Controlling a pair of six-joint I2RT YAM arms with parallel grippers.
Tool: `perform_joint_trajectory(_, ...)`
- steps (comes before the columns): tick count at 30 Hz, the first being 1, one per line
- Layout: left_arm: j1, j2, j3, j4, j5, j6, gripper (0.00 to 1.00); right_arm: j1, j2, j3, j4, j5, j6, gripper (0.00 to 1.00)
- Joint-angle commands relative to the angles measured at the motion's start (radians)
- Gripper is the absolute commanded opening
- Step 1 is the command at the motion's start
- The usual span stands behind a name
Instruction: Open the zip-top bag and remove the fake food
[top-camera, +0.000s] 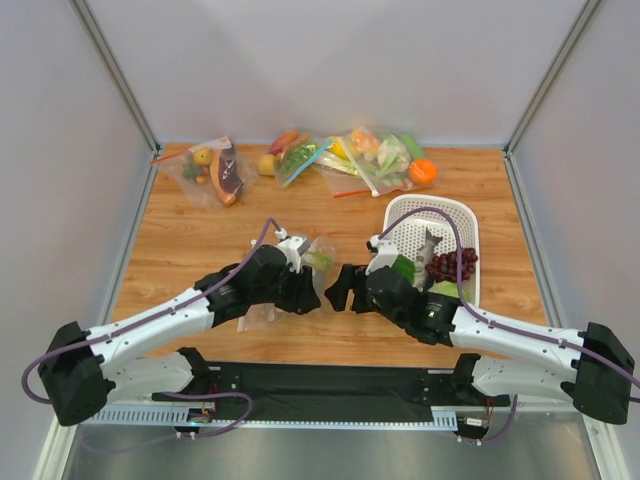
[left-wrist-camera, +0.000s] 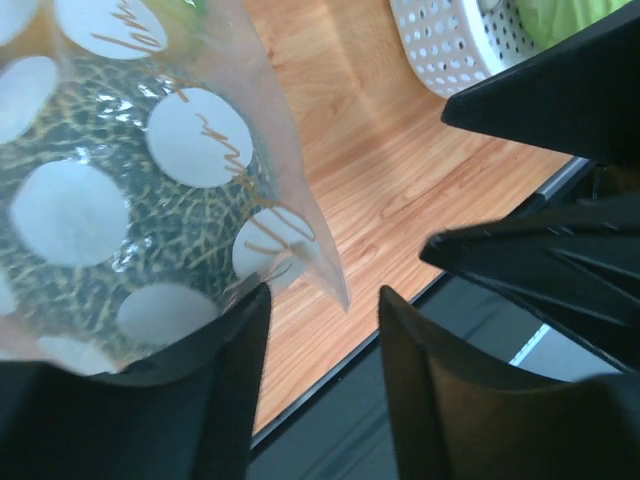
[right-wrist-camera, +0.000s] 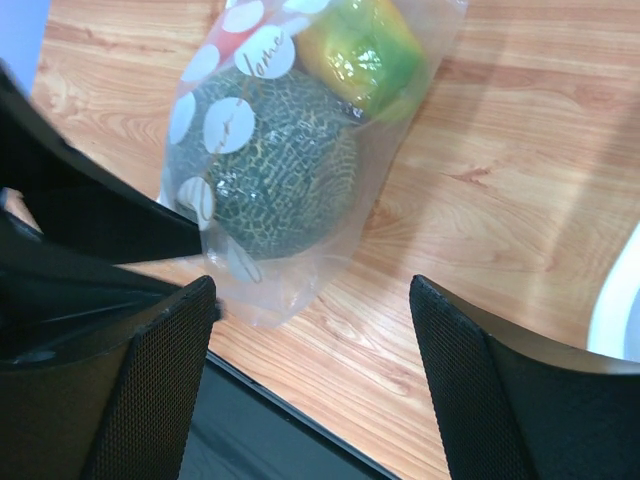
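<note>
The zip-top bag (top-camera: 305, 262), clear with white polka dots, lies on the table mostly beneath my left gripper. Inside it is the fake food: a grey-green netted ball (right-wrist-camera: 270, 165), a yellow-green fruit (right-wrist-camera: 360, 50) and a red piece (right-wrist-camera: 225, 45). My left gripper (left-wrist-camera: 323, 295) is open; its left finger (left-wrist-camera: 235, 360) touches the bag's lower edge, and the bag's corner (left-wrist-camera: 330, 280) hangs just above the gap. My right gripper (right-wrist-camera: 312, 285) stands wide open over the wood, facing the bag, whose clear end lies by its left finger (right-wrist-camera: 170, 340). Both grippers nearly meet at the near side (top-camera: 325, 292).
A white basket (top-camera: 430, 199) at the right holds dark grapes (top-camera: 450, 265) and a green piece. Plain clear bags of food (top-camera: 212, 172) (top-camera: 370, 160) and an orange (top-camera: 423, 172) lie along the back. The table's black front edge (right-wrist-camera: 270, 430) runs just below the grippers.
</note>
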Motion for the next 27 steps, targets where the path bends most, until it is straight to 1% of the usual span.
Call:
perform_joint_trajectory(1,-0.001,-0.133,0.047,-0.075,-0.080,0.023,0.57,0.000,-0.008,-0.014,0.050,0.025,0.001,0.80)
perform_joint_trajectory(2,-0.002,-0.161,0.049,-0.114,-0.100,0.023,0.61,0.000,-0.002,-0.011,0.056,0.015,-0.005,0.81)
perform_joint_trajectory(3,-0.001,-0.190,0.050,-0.136,-0.117,0.023,0.63,-0.002,0.016,-0.007,0.061,0.006,-0.011,0.81)
perform_joint_trajectory(4,-0.001,-0.244,0.050,-0.158,-0.181,0.015,0.65,0.000,0.029,-0.001,0.071,-0.019,-0.027,0.81)
perform_joint_trajectory(5,-0.001,-0.267,0.053,-0.212,-0.218,0.010,0.70,0.001,0.059,0.015,0.077,-0.031,-0.033,0.81)
perform_joint_trajectory(6,-0.001,-0.290,0.055,-0.243,-0.305,0.000,0.71,0.003,0.075,0.022,0.082,-0.041,-0.037,0.81)
perform_joint_trajectory(7,0.001,-0.324,0.055,-0.270,-0.345,-0.005,0.73,0.012,0.092,0.031,0.094,-0.050,-0.051,0.82)
perform_joint_trajectory(8,0.001,-0.336,0.052,-0.317,-0.384,-0.019,0.76,0.021,0.124,0.056,0.100,-0.053,-0.060,0.82)
perform_joint_trajectory(10,0.007,-0.355,0.047,-0.357,-0.464,-0.033,0.79,0.040,0.161,0.081,0.117,-0.064,-0.073,0.82)
perform_joint_trajectory(11,0.015,-0.353,0.037,-0.378,-0.472,-0.039,0.81,0.041,0.180,0.090,0.125,-0.074,-0.076,0.82)
perform_joint_trajectory(14,0.056,-0.349,0.001,-0.388,-0.469,-0.043,0.83,0.043,0.278,0.125,0.140,-0.099,-0.062,0.78)
perform_joint_trajectory(15,0.082,-0.350,-0.009,-0.388,-0.461,-0.048,0.83,0.043,0.294,0.140,0.139,-0.099,-0.059,0.75)
perform_joint_trajectory(16,0.093,-0.355,-0.028,-0.389,-0.455,-0.049,0.83,0.044,0.306,0.147,0.131,-0.096,-0.057,0.64)
perform_joint_trajectory(17,0.102,-0.358,-0.037,-0.386,-0.452,-0.049,0.83,0.044,0.328,0.153,0.128,-0.093,-0.048,0.57)
perform_joint_trajectory(18,0.113,-0.364,-0.046,-0.385,-0.449,-0.049,0.83,0.046,0.337,0.162,0.121,-0.094,-0.050,0.47)
perform_joint_trajectory(19,0.119,-0.373,-0.063,-0.382,-0.447,-0.051,0.83,0.044,0.340,0.167,0.104,-0.091,-0.050,0.25)
perform_joint_trajectory(20,0.122,-0.378,-0.072,-0.382,-0.447,-0.053,0.83,0.044,0.348,0.170,0.096,-0.088,-0.050,0.17)
perform_joint_trajectory(21,0.128,-0.384,-0.080,-0.382,-0.443,-0.059,0.83,0.044,0.351,0.176,0.088,-0.084,-0.048,0.10)
perform_joint_trajectory(22,0.131,-0.386,-0.097,-0.376,-0.441,-0.062,0.83,0.044,0.349,0.177,0.069,-0.074,-0.054,0.06)
perform_joint_trajectory(24,0.139,-0.381,-0.115,-0.363,-0.426,-0.068,0.83,0.043,0.345,0.186,0.044,-0.053,-0.060,0.05)
perform_joint_trajectory(25,0.139,-0.379,-0.132,-0.357,-0.423,-0.078,0.83,0.041,0.339,0.196,0.013,-0.023,-0.063,0.00)
perform_joint_trajectory(27,0.142,-0.370,-0.144,-0.343,-0.419,-0.086,0.83,0.029,0.317,0.206,-0.016,0.004,-0.068,0.00)
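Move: The zip-top bag's near right corner lies about 5 cm to the right hand's left, level fore and aft and some 5 cm below. From that hand, the melon inside is roughly 12 cm left and 4 cm ahead, the mango 5 cm left and 11 cm ahead, and the green pepper 17 cm right and 9 cm ahead. The bag's zip strip has its middle about 18 cm left of the left hand, 4 cm ahead and 5 cm below. The bag's near right corner is taken by the right hand, which sinks and slides left about 5 cm each way and shuts its open fingers to pinch the film. The left hand, fingers opening from half to wide, rises, swings some 14 cm left over the bag towards the zip strip while turning about 30 degrees counter-clockwise, then sinks beyond its rise to finish slightly lower. ##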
